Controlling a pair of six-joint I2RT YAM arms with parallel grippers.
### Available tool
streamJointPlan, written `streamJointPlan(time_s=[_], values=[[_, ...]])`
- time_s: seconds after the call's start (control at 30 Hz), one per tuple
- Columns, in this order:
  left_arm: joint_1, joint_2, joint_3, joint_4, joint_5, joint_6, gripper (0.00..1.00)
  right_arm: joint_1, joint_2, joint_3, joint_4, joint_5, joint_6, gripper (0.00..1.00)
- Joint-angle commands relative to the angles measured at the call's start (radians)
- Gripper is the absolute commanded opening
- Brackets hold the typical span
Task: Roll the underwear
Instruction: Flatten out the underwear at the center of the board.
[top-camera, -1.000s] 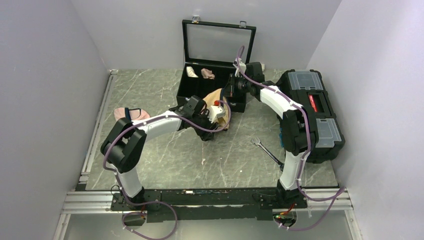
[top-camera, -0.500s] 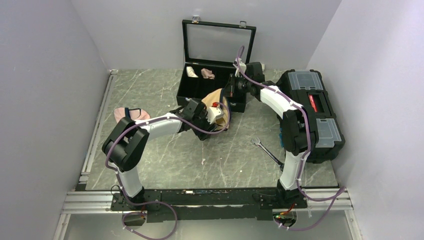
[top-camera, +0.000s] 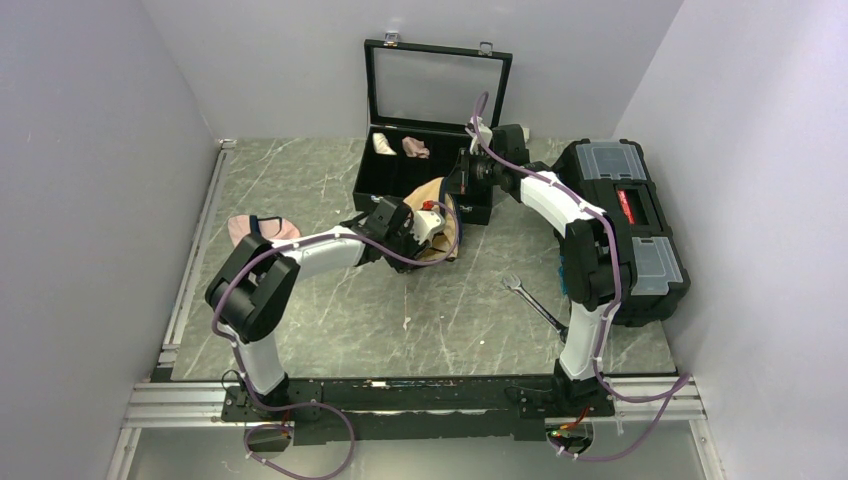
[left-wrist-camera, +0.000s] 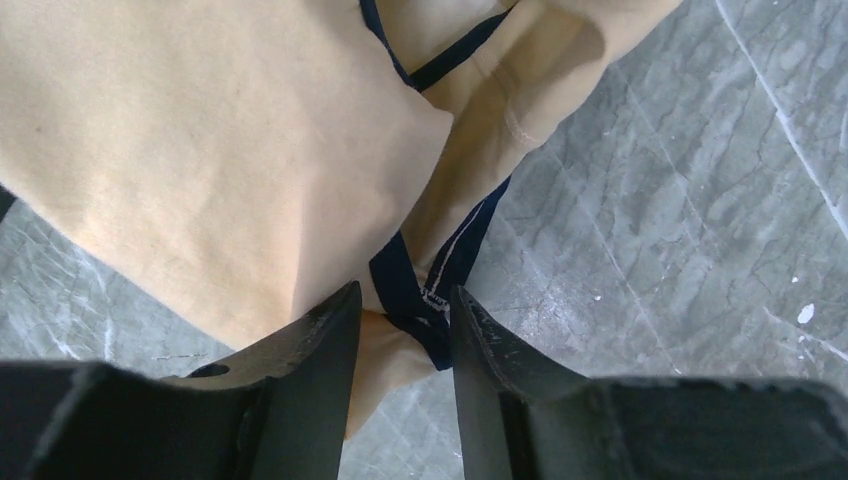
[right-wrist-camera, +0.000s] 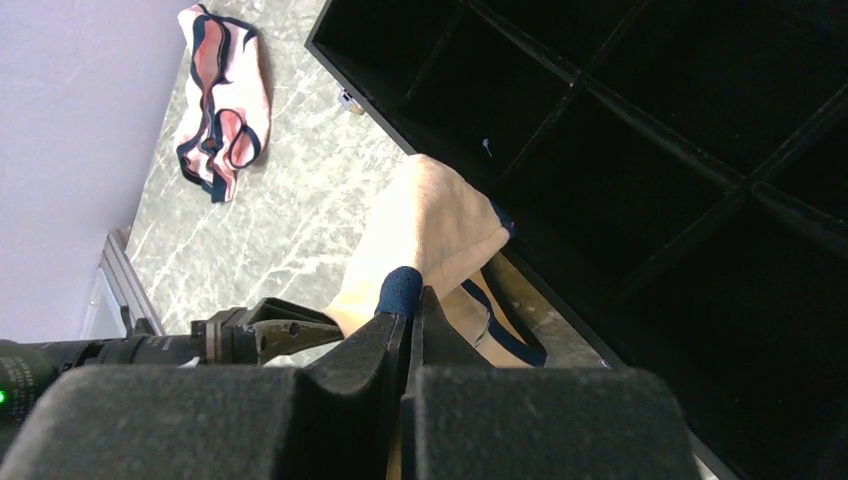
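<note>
The tan underwear (top-camera: 443, 212) with navy edging hangs from my right gripper, with the left closing on it, just in front of the black case. In the right wrist view my right gripper (right-wrist-camera: 410, 300) is shut on its navy upper edge, and the tan cloth (right-wrist-camera: 432, 210) drapes away below. My left gripper (left-wrist-camera: 400, 300) is closing on the lower corner; a bunch of tan fabric and twisted navy band (left-wrist-camera: 425, 300) fills the narrow gap between its fingers (left-wrist-camera: 320, 340). From above, the left gripper (top-camera: 428, 232) sits low by the floor and the right gripper (top-camera: 462, 182) is above the case's front wall.
The open black compartment case (top-camera: 378, 190) holds a cream roll (top-camera: 382, 143) and a pink roll (top-camera: 415, 148). Pink underwear (top-camera: 262, 228) lies at the left. A wrench (top-camera: 530, 298) lies right of centre, beside a black toolbox (top-camera: 625, 225).
My left arm has drawn slightly left and back to the lower corner of the cloth. The right arm has not moved.
</note>
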Motion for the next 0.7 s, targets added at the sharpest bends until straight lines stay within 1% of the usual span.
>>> streamJointPlan(time_s=[0.0, 0.07, 0.23, 0.33, 0.4, 0.47, 0.57, 0.6, 0.67], values=[[0.001, 0.029, 0.025, 0.03, -0.015, -0.034, 0.39, -0.007, -0.006, 0.017, 0.016, -0.024, -0.006, 0.0], [0.001, 0.045, 0.042, 0.028, -0.015, -0.038, 0.35, -0.007, -0.006, 0.012, 0.021, -0.028, -0.003, 0.0], [0.001, 0.068, 0.067, 0.019, -0.033, -0.044, 0.34, -0.007, -0.008, 0.009, 0.024, -0.03, -0.001, 0.0], [0.001, 0.063, 0.068, 0.018, -0.027, -0.047, 0.3, -0.008, -0.008, 0.011, 0.017, -0.03, -0.005, 0.0], [0.001, 0.056, 0.069, 0.012, -0.021, -0.051, 0.24, -0.007, -0.008, 0.011, 0.018, -0.032, -0.004, 0.0], [0.001, 0.044, 0.068, 0.001, -0.018, -0.048, 0.14, -0.009, -0.009, 0.009, 0.017, -0.032, -0.006, 0.0], [0.001, 0.018, 0.063, -0.008, -0.013, -0.044, 0.03, -0.01, -0.013, 0.003, 0.019, -0.03, -0.01, 0.0], [0.001, 0.009, 0.062, -0.014, -0.011, -0.042, 0.0, -0.01, -0.016, 0.001, 0.017, -0.031, -0.014, 0.0], [0.004, -0.008, 0.065, -0.031, 0.0, -0.038, 0.0, -0.012, -0.023, -0.006, 0.017, -0.029, -0.023, 0.0]])
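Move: The near, navy-trimmed end of the tan underwear lies right at the left fingertips, about 2 cm below them and at most 1 cm ahead. From the left hand, the middle of the black case is some 23 cm ahead and 4 cm right, about level in height. The pink underwear is about 8 cm ahead, 30 cm left and 3 cm lower. From the right hand, the tan underwear's near end lies roughly 12 cm back, 10 cm left and 12 cm below. The left fingers shut on the near end of the tan underwear, going from about half open to closed and pinching the cloth by its navy trim. First the left hand sinks nearly 2 cm onto the cloth, then stays low while the fingers finish closing, its wrist barely turning. The right hand stays still, keeping its closed grip on the raised far corner. ##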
